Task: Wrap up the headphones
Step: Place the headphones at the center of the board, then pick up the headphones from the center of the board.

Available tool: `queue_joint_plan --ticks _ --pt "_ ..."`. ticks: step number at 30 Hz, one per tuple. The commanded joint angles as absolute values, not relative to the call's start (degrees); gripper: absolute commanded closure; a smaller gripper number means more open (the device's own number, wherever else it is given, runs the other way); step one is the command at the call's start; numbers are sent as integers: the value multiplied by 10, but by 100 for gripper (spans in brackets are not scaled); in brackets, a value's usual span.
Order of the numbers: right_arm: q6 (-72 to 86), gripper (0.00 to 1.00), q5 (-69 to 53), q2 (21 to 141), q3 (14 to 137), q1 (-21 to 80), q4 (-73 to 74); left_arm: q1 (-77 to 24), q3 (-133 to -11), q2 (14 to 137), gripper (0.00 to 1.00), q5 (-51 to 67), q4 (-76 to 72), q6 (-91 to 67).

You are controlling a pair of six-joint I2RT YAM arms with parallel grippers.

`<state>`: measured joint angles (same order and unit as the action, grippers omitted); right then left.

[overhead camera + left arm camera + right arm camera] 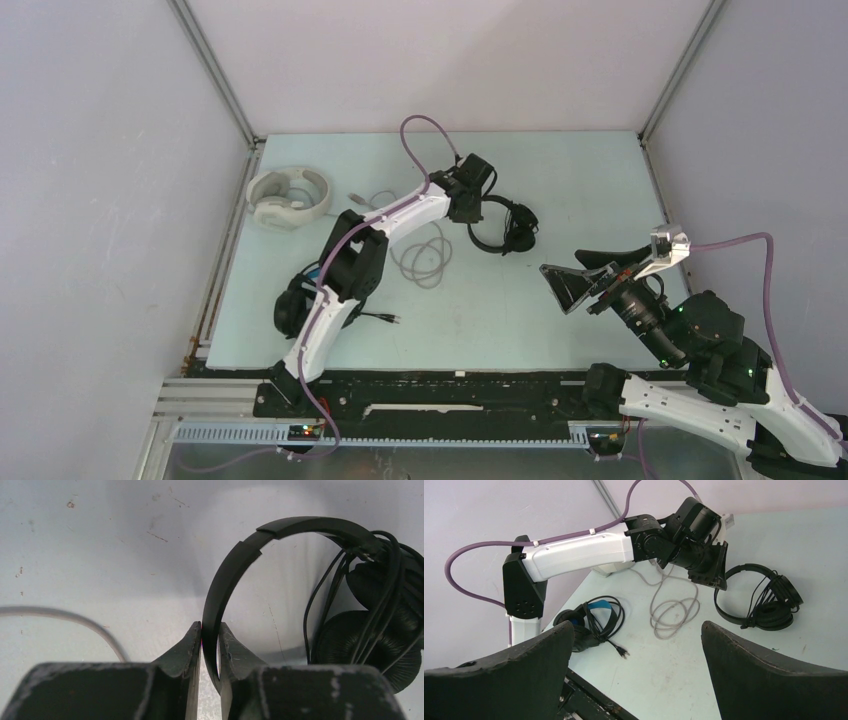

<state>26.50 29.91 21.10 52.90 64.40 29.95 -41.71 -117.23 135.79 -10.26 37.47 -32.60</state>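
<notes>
The thin black on-ear headphones lie at mid-table, their cord bunched over the ear cups. My left gripper straddles their headband with the jaws a crack apart; slivers of light show beside the band. The white headphones sit at the far left, and their grey cable lies in loose loops. The black headphones with the blue headband rest near the left arm's base, cord wound on them. My right gripper hangs wide open and empty above the table's right side.
The blue pair's plug lies loose on the table near the front edge. The left arm reaches across the grey cable. Cell walls and aluminium posts enclose the table on three sides.
</notes>
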Motion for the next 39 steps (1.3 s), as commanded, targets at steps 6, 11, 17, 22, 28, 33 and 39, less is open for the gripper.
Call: queue_joint_plan --ticks 6,11,17,22,28,33,39 --pt "260 0 314 224 528 643 288 -411 -1211 1353 75 -85 359 -332" --pt "256 0 312 238 528 643 285 -406 -1196 1334 70 -80 354 -329" --pt "253 0 315 249 523 642 282 -399 -1186 1313 64 -73 357 -324" --pt "281 0 354 239 502 639 280 -398 -1184 1284 59 -66 372 -319" --pt "303 0 392 233 476 633 305 -384 -1180 1203 34 -62 402 -295" --pt "250 1 406 254 473 628 274 -345 -1142 1124 19 -94 441 -260" --pt "215 1 385 313 473 618 215 -267 -1060 1049 0 -192 467 -214"
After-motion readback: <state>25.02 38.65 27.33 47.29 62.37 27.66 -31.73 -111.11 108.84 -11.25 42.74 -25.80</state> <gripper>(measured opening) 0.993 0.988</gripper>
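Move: Within the left hand's barely parted fingertips is the near-left stretch of the black headphones' band; the headphones' middle lies about 7 cm to its right, level fore and aft, some 2 cm lower. A white cable coil lies roughly 14 cm left and 10 cm back, its plug about 30 cm left and 6 cm ahead. From the right hand, the headphones lie some 29 cm ahead, 4 cm left and 33 cm below. Letting go of the black headphones' band, the left fingers open wide, slowly at first with the hand almost in place. Then the left hand lifts off fast, rising about 19 cm and swinging some 12 cm left, away from the headphones, tilting up about 15 degrees. The right hand, still wide open and empty, sinks about 5 cm and eases forward towards the headphones, turning some 10 degrees clockwise. ##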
